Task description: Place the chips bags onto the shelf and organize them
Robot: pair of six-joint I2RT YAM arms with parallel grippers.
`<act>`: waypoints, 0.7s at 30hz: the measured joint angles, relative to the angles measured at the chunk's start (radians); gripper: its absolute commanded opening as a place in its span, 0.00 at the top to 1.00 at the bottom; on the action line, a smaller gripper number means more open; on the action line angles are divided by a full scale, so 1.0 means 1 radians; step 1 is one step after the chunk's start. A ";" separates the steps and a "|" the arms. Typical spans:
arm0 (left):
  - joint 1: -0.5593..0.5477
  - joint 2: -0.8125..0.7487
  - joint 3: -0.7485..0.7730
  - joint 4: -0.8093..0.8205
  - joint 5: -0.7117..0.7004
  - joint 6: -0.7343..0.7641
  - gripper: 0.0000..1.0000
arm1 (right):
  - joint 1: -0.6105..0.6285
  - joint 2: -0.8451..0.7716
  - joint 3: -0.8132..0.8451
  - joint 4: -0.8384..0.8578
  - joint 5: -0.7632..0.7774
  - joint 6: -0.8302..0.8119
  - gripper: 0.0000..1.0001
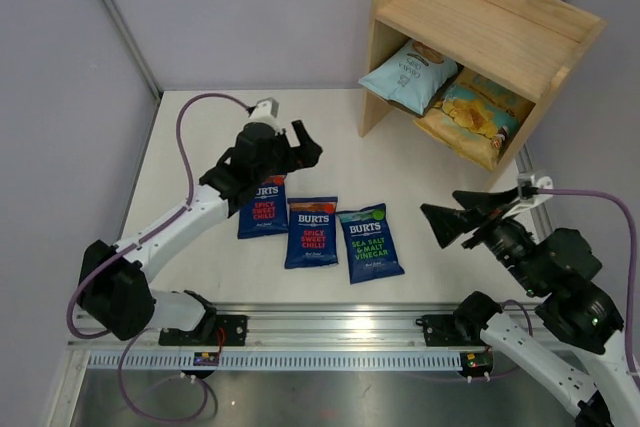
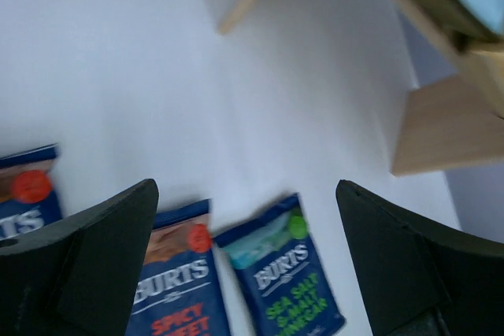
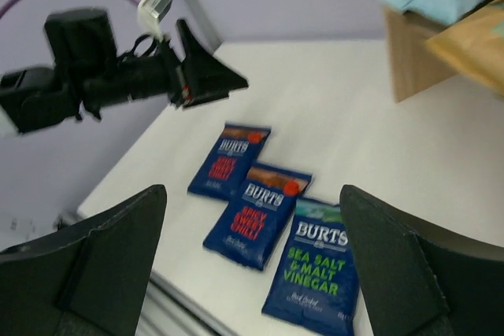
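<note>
Three dark-blue Burts chips bags lie flat in a row mid-table: a red-lettered one [image 1: 263,206], a second red-lettered one [image 1: 311,231] and a green-lettered one [image 1: 370,243]. On the lower tier of the wooden shelf [image 1: 480,17] at the back right lie a pale-blue bag [image 1: 408,75] and a yellow bag [image 1: 470,117]. My left gripper [image 1: 298,150] hovers open above the leftmost bag's far end, holding nothing. To the right of the green-lettered bag, my right gripper [image 1: 452,213] hangs open and empty. Between its fingers [image 3: 118,249] the right wrist view shows all three Burts bags [image 3: 315,261].
A metal rail [image 1: 330,332] carrying both arm bases runs along the table's near edge. The left arm's purple cable [image 1: 185,147] loops over the table's left side. Grey walls close in behind and at both sides. The shelf's side panel [image 2: 445,123] stands on the table.
</note>
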 measured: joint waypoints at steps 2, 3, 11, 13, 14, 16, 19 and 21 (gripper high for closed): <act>0.093 -0.023 -0.100 0.016 0.008 -0.008 0.01 | 0.000 0.026 -0.027 0.003 -0.086 -0.010 0.01; 0.140 -0.025 -0.144 0.030 0.020 -0.008 0.01 | 0.000 0.048 -0.032 0.003 -0.133 -0.021 0.01; 0.387 0.093 -0.241 0.062 0.081 -0.018 0.01 | 0.000 0.214 -0.061 0.024 -0.415 -0.067 0.01; 0.414 0.119 -0.253 0.072 0.082 -0.017 0.01 | 0.000 0.242 -0.061 0.024 -0.457 -0.072 0.01; 0.423 0.123 -0.264 0.077 0.082 -0.016 0.01 | 0.000 0.253 -0.061 0.024 -0.476 -0.074 0.02; 0.439 0.124 -0.290 0.077 0.079 -0.011 0.01 | 0.000 0.269 -0.062 0.025 -0.516 -0.078 0.03; 0.453 0.124 -0.309 0.072 0.067 0.004 0.05 | 0.000 0.290 -0.062 0.025 -0.570 -0.084 0.05; 0.461 0.131 -0.310 0.076 0.061 0.021 0.10 | 0.000 0.304 -0.062 0.025 -0.604 -0.085 0.06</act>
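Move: The left spicy sweet chilli bag lies about 14 cm to the left of the left hand, 4 cm back and some 22 cm below it. Level with it on the table, the middle spicy sweet chilli bag is 10 cm back and 3 cm left of that hand, and the sea salt bag 13 cm back and 10 cm right. From the right hand, the left chilli bag lies about 36 cm left, 14 cm ahead and 35 cm down; the sea salt bag is 12 cm left, 5 cm ahead. To the left spicy sweet chilli bag comes the open left hand, swinging left and down together by about 18 cm each, quick at first, then easing in over the bag's top end as it turns counter-clockwise and tips its fingers some 20 degrees further down. Meanwhile the open right hand moves left about 11 cm and sinks 8 towards the sea salt bag, turning counter-clockwise. ##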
